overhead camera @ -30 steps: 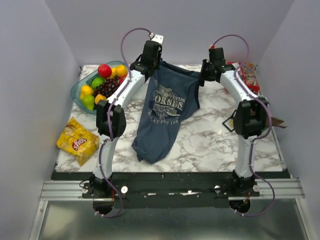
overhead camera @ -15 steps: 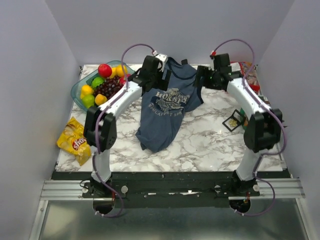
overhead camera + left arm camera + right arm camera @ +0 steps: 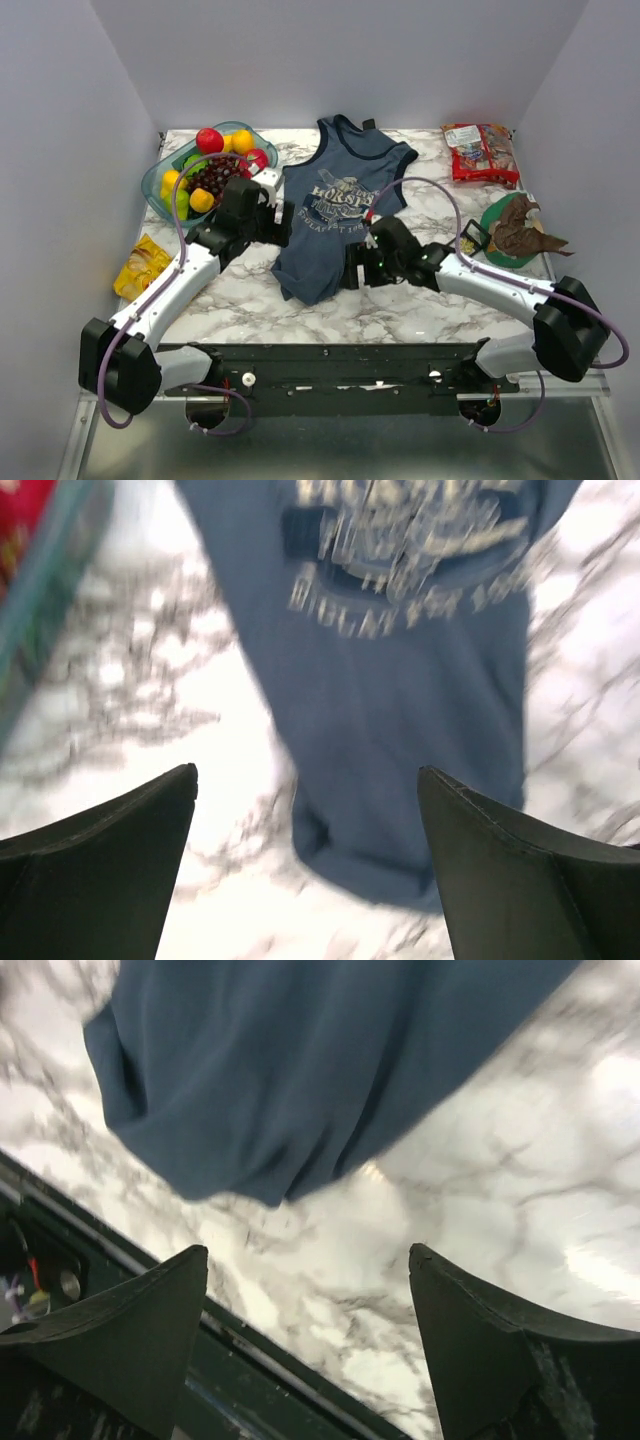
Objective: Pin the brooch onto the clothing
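The clothing (image 3: pixel 335 200), a slate-blue tank top with a pale print, lies spread on the marble table, neck toward the back. Its lower hem is bunched (image 3: pixel 400 860) (image 3: pixel 270 1090). My left gripper (image 3: pixel 278 218) (image 3: pixel 307 771) hovers open at the shirt's left edge, over its lower half, with nothing between the fingers. Just off the hem's right side, my right gripper (image 3: pixel 355 272) (image 3: pixel 307 1249) is open and empty above bare marble near the table's front edge. The brooch is not visible in any view.
A fruit bowl (image 3: pixel 157 180) stands at the back left, a yellow chip bag (image 3: pixel 140 268) at the left edge. A red snack pack (image 3: pixel 480 150), a green plate (image 3: pixel 495 218) with a brown thing and a small black-framed box (image 3: pixel 467 238) are on the right. The dark front rail (image 3: pixel 60 1260) runs close under the right gripper.
Both grippers held the shirt up by its shoulders, then opened and let go. The shirt now lies flat. Both arms have swung back toward the near side and lowered.
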Motion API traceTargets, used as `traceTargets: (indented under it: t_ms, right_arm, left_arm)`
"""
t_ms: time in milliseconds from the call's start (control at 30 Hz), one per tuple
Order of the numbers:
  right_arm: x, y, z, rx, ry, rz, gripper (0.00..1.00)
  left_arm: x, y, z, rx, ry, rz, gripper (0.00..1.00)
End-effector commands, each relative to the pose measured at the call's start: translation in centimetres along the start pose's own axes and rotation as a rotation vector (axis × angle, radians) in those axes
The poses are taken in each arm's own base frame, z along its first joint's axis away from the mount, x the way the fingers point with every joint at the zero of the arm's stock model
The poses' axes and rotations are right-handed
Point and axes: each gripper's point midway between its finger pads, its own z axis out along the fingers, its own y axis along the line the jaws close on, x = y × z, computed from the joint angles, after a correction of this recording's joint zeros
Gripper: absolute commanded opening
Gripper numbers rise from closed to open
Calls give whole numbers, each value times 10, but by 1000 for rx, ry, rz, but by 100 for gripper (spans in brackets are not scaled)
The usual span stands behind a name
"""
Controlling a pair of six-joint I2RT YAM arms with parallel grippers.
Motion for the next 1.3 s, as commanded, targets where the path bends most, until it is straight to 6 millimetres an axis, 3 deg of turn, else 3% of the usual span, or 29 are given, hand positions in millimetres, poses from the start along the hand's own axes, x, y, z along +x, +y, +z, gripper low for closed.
traceTargets:
  t_ms: [0, 33, 133, 200, 400, 633, 933, 1033, 1133, 1167, 1233, 1267]
  right_arm:
    - [25, 15, 15, -16, -6, 111, 83]
    - [36, 14, 19, -10, 14, 110, 82]
    - [45, 10, 33, 20, 36, 130, 74]
    - [43, 4, 38, 55, 27, 142, 69]
    - [30, -5, 51, 120, -15, 120, 67]
    - [25, -2, 72, 134, 10, 91, 65]
    - [25, 0, 92, 127, 36, 72, 62]
    - [27, -4, 95, 140, 38, 71, 58]
    - [29, -6, 99, 146, 46, 66, 47]
    - [29, -6, 99, 146, 46, 61, 43]
    - [26, -4, 98, 143, 37, 53, 26]
    - [25, -5, 96, 144, 36, 43, 20]
  left_arm:
    - [19, 26, -9, -108, -29, 23, 99]
    - [18, 26, -10, -109, -23, 24, 99]
    - [14, 20, -9, -83, -21, 19, 99]
    - [18, 14, -6, -51, -5, 2, 99]
    - [39, -13, 15, 100, 106, -48, 99]
    - [66, -6, 39, 71, 238, -65, 99]
    - [101, -13, 74, 115, 395, -108, 99]
    - [101, -18, 82, 155, 413, -138, 89]
    - [112, -17, 88, 157, 442, -156, 63]
    - [115, -18, 90, 159, 452, -162, 50]
    - [116, -18, 90, 162, 455, -161, 41]
    - [113, -17, 89, 158, 447, -157, 30]
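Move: The left hand is above its target, the clothing's lower left side, which lies about 17 cm below it, 3 cm to its right and 1 cm back; the fruit bowl is some 19 cm ahead and 18 cm to its left, the printed lettering 11 cm ahead and 13 cm right. For the right hand, the hem's right corner is about 5 cm left, 1 cm ahead and 9 cm down, with the small framed box roughly 12 cm ahead and 26 cm right. Both hands pinch the clothing's lower end between their fingers, still closing. The left sinks about 15 cm, edging left and back, then right, onto the side edge as its fingers tip down nearly 30 degrees. The right drops about 8 cm, first drawing back, then going forward and left to the hem corner, its half-closed fingers shutting late. ##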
